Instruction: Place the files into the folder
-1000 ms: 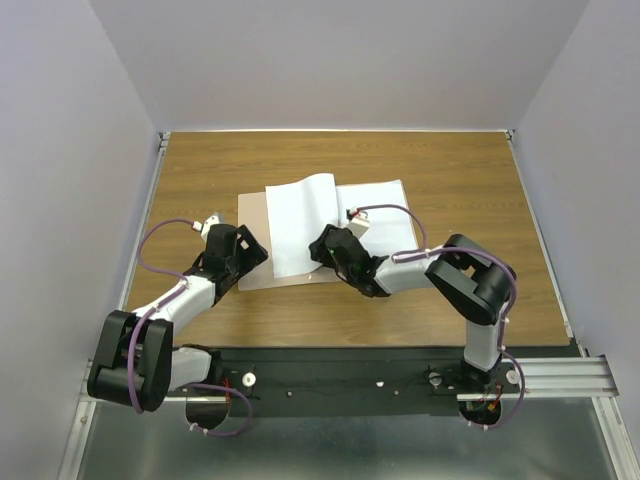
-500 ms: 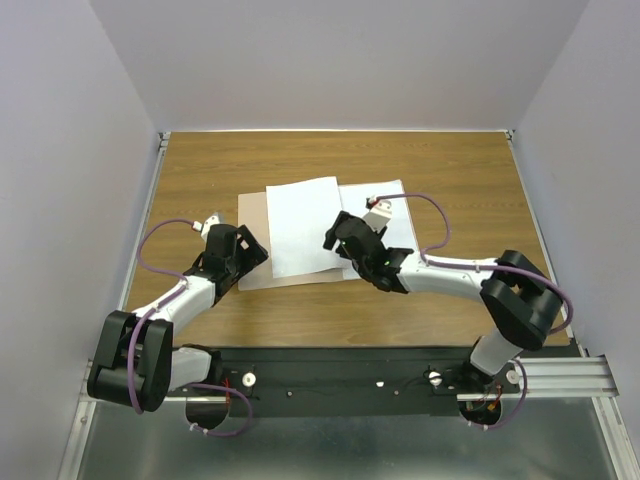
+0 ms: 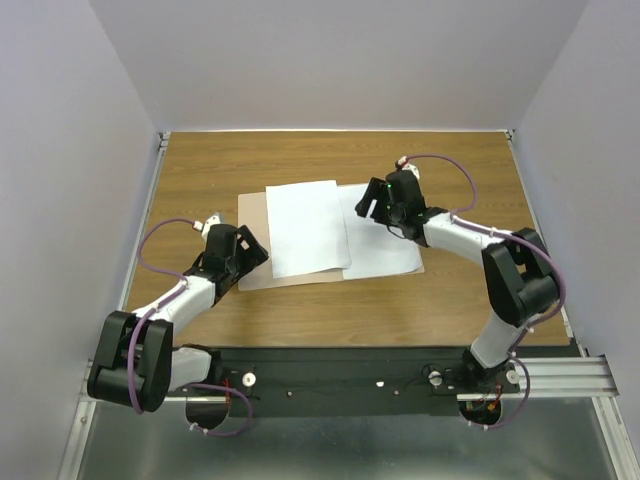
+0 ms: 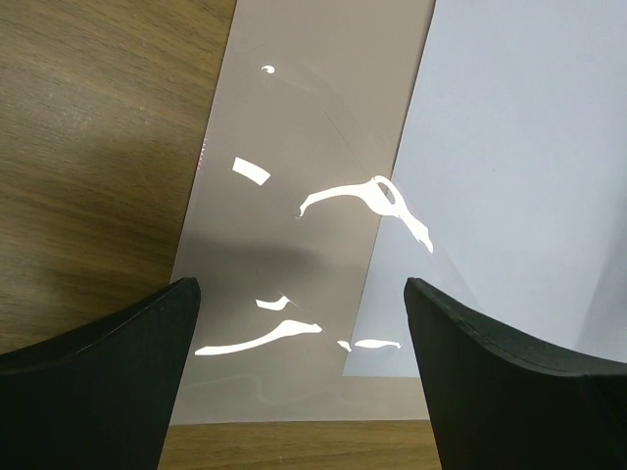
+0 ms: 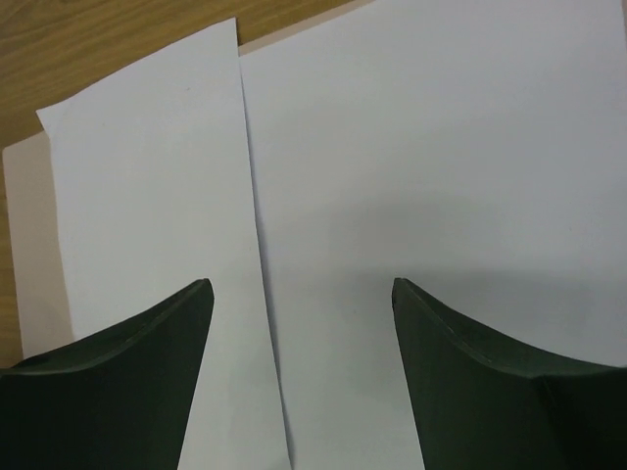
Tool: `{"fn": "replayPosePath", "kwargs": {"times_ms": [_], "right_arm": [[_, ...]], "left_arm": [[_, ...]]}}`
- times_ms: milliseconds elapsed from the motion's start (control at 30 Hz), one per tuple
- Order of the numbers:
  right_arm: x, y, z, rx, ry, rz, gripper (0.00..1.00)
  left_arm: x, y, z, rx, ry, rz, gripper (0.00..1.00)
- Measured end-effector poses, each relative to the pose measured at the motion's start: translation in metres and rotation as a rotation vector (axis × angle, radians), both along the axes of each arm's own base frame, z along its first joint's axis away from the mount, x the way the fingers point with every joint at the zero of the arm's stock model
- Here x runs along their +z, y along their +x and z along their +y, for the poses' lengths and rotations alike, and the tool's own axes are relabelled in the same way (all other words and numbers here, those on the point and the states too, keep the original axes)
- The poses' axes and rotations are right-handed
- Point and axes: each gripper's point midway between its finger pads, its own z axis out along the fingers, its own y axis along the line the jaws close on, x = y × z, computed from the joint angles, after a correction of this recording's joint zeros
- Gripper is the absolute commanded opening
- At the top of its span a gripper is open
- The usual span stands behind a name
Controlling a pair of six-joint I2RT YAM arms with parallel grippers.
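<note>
The pinkish-tan folder (image 3: 253,240) lies flat left of centre. One white sheet (image 3: 307,226) lies on it. The second sheet (image 3: 385,240) lies to its right, its left edge under the first. My left gripper (image 3: 255,255) is open and empty over the folder's near-left part. In the left wrist view (image 4: 304,372), glare on the folder's clear leaf (image 4: 284,196) runs onto the sheet's edge (image 4: 509,166). My right gripper (image 3: 372,207) is open and empty just above the second sheet's far part. The right wrist view (image 5: 299,372) shows both sheets, first (image 5: 147,215) and second (image 5: 441,166).
The wooden table (image 3: 450,160) is walled by pale panels on three sides. A black rail (image 3: 350,375) with the arm bases runs along the near edge. Purple cables loop off both arms.
My right gripper has moved from the sheets' near middle to the far right, over the second sheet. The first sheet, curled up a second ago, now lies flat. The left arm has not moved.
</note>
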Motion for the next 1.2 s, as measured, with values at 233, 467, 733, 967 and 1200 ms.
{"fn": "replayPosePath", "kwargs": {"times_ms": [233, 467, 733, 967, 1200], "right_arm": [[-0.029, 0.012, 0.029, 0.253, 0.1, 0.116, 0.78], [-0.054, 0.006, 0.059, 0.406, 0.173, 0.203, 0.78], [-0.054, 0.002, 0.07, 0.473, 0.223, 0.22, 0.75], [-0.054, 0.002, 0.077, 0.502, 0.264, 0.227, 0.68], [-0.057, 0.004, 0.076, 0.482, 0.313, 0.256, 0.52]], "left_arm": [[0.0, 0.0, 0.0, -0.008, 0.004, 0.0, 0.95], [0.0, 0.0, 0.0, -0.01, 0.004, 0.0, 0.95], [-0.001, 0.0, 0.0, -0.01, 0.004, 0.0, 0.95], [-0.001, 0.0, 0.0, -0.009, 0.004, 0.001, 0.95], [0.0, 0.0, 0.0, -0.01, 0.004, 0.0, 0.95]]}}
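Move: The top file lies on the folder's left half. Its nearest stretch of right edge is about 6 cm left of the right hand and some 7 cm below; its middle is about 16 cm left and 6 cm back. The lower file's middle is 5 cm right and 6 cm back, and the folder's 9 cm left and 8 cm back. From the idle left hand, the top file's middle is roughly 8 cm ahead, 13 cm right and 4 cm below. The right hand's right fingertip comes down onto the top file's right edge, the other finger over the sheet. The hand sweeps left about 8 cm while sinking some 5 cm, turning nearly 30 degrees counter-clockwise with its tips dipping. It then almost stops travelling, rolls its left side up, and narrows the fingers partway without shutting. ##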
